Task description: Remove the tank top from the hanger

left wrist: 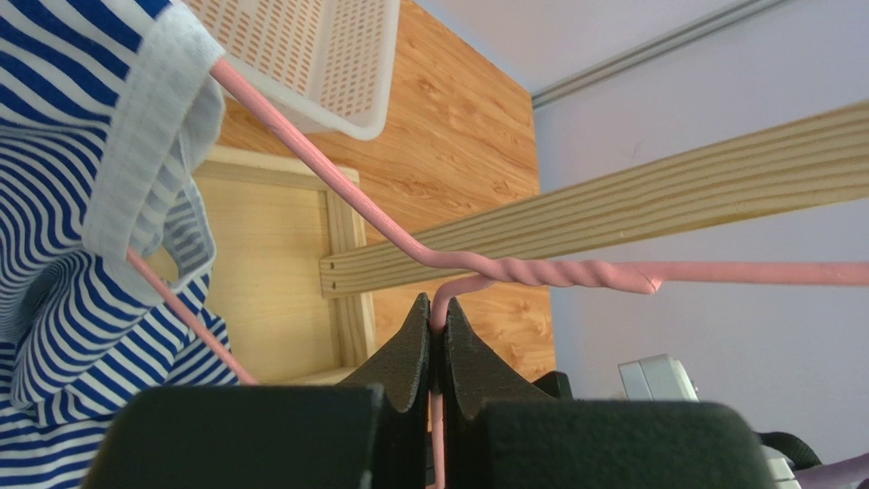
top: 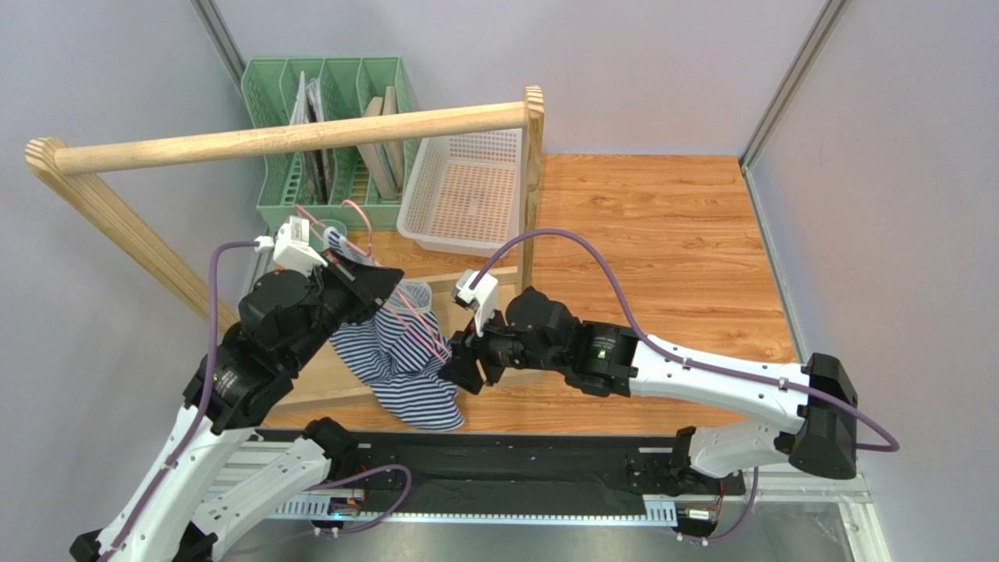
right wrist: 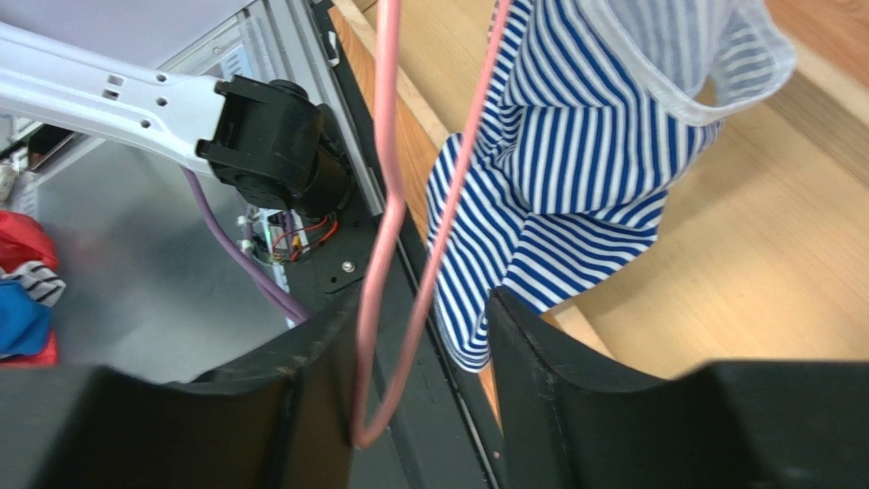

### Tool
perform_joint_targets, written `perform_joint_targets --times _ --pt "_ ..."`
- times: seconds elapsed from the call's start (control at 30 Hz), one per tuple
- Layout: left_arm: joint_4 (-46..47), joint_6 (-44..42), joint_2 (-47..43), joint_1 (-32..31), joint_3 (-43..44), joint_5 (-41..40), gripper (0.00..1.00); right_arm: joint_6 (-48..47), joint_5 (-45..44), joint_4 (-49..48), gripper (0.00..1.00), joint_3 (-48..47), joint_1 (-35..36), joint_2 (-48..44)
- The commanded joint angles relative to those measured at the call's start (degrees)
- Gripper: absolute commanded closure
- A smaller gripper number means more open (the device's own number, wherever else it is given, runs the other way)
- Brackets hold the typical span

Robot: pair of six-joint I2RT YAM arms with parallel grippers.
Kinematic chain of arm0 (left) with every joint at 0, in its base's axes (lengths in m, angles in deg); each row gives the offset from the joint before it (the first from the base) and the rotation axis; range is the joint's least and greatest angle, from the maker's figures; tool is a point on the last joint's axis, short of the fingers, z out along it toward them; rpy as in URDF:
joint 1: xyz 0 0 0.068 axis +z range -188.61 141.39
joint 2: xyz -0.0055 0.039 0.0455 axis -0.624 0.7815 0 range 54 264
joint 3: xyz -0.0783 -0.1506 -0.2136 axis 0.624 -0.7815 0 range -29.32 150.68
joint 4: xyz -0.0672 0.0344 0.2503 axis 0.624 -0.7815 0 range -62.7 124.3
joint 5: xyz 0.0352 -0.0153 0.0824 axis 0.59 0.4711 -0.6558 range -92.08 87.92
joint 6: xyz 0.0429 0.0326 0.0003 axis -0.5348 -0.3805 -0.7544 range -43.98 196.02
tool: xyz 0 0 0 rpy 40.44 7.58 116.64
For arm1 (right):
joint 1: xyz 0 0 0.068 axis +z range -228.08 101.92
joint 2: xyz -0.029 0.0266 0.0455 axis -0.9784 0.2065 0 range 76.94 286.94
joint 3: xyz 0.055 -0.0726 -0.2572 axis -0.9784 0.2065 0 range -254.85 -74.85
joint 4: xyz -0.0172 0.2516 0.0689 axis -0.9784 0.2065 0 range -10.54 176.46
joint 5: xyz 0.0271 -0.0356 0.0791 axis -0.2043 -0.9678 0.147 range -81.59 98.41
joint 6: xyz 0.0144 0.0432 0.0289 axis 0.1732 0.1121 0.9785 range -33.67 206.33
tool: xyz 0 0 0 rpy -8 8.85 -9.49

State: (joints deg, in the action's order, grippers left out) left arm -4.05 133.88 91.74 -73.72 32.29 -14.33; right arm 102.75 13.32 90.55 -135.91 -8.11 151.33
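Note:
The striped tank top (top: 399, 357) hangs bunched on the pink hanger (top: 405, 307) between the two arms, off the wooden rail. My left gripper (top: 373, 285) is shut on the hanger's wire just below its twisted neck (left wrist: 551, 273); the top (left wrist: 71, 204) hangs to the left in that view. My right gripper (top: 460, 365) is open at the top's right edge. In the right wrist view the hanger's bare corner (right wrist: 382, 306) lies between its fingers (right wrist: 311, 377), and the top (right wrist: 571, 173) hangs beside the right finger.
A wooden rail (top: 293, 135) on a wooden stand crosses above the scene. A white mesh basket (top: 463, 187) and a green file rack (top: 328, 129) stand behind it. The table's black front edge (top: 493, 463) lies below the top.

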Motion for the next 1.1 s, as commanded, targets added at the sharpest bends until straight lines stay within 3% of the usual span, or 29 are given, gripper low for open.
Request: perform_joint_targets --times 0.0,0.03,0.1,0.17,0.2,0.3,0.4,0.43,0.53,0.7,0.87,1.07 --pt "-0.06 0.84 -0.64 0.04 0.63 4.52 1.00 -0.43 -1.03 -4.33 0.59 -3.28 1.04 0.76" --pt "-0.32 1.28 -0.73 0.04 0.45 4.26 1.00 -0.52 -1.39 -4.32 0.72 -3.28 1.13 0.84" --pt "-0.68 1.72 -1.26 0.04 0.27 3.46 1.00 -0.08 -3.40 -4.32 0.81 -3.02 1.65 0.67" --pt "-0.15 1.73 -1.96 0.04 0.01 3.63 1.00 0.01 -4.38 -4.50 0.98 -2.31 1.74 0.23" --pt "0.03 1.64 -2.05 0.04 0.01 3.90 1.00 0.53 -7.16 -4.07 1.00 -2.22 1.83 0.14" --pt "1.08 -0.38 -2.40 0.04 -0.17 5.13 1.00 2.11 -10.87 -3.10 1.00 -1.70 1.92 -1.00" --pt "0.99 -3.72 -2.84 0.04 -0.08 6.80 0.77 4.22 -14.30 -3.09 1.00 -0.03 1.92 -3.28" --pt "0.47 -4.51 -3.28 0.04 -0.08 7.50 0.63 4.66 -14.66 -3.09 1.00 0.76 1.83 -3.72" --pt "-0.76 -8.19 -5.03 0.04 -0.52 8.90 0.46 5.98 -16.15 -1.87 1.00 1.73 1.92 -5.30" --pt "-3.31 -16.18 -10.22 0.04 -2.01 9.54 0.44 7.39 -14.59 -1.25 1.00 5.67 1.92 -8.55" --pt "-10.78 -23.40 -13.39 0.04 -1.22 -3.65 0.48 7.66 -10.10 -0.98 1.00 8.06 1.92 -13.30" --pt "-9.20 -34.56 -8.83 0.04 1.06 -4.89 0.34 7.57 -7.55 -0.90 1.00 9.03 1.92 -15.33"
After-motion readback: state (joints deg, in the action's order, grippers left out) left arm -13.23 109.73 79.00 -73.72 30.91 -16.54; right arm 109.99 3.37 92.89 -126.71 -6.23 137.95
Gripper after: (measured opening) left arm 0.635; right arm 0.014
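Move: The hanger's right end already lies between the right hand's open fingers, about 1 cm left of their midpoint. The left hand, pinching the wire near the neck, has that end some 9 cm back, 7 cm right and 5 cm lower. The tank top's middle lies roughly 3 cm back, 3 cm left and 12 cm below the left hand; the wooden tray is about 22 cm beneath and 4 cm left, the mint bowl 18 cm ahead, 14 cm left and as low. The hanger changes hands: the right fingers close on its right end and pinch the wire, then the left fingers let go and open to over half. The left hand backs off about 5 cm, then swings some 5 cm left and sinks a little, rolling its left side up about 20 degrees beside the tank top, while the right hand draws the hanger some 5 cm to the right, turning slightly clockwise. ##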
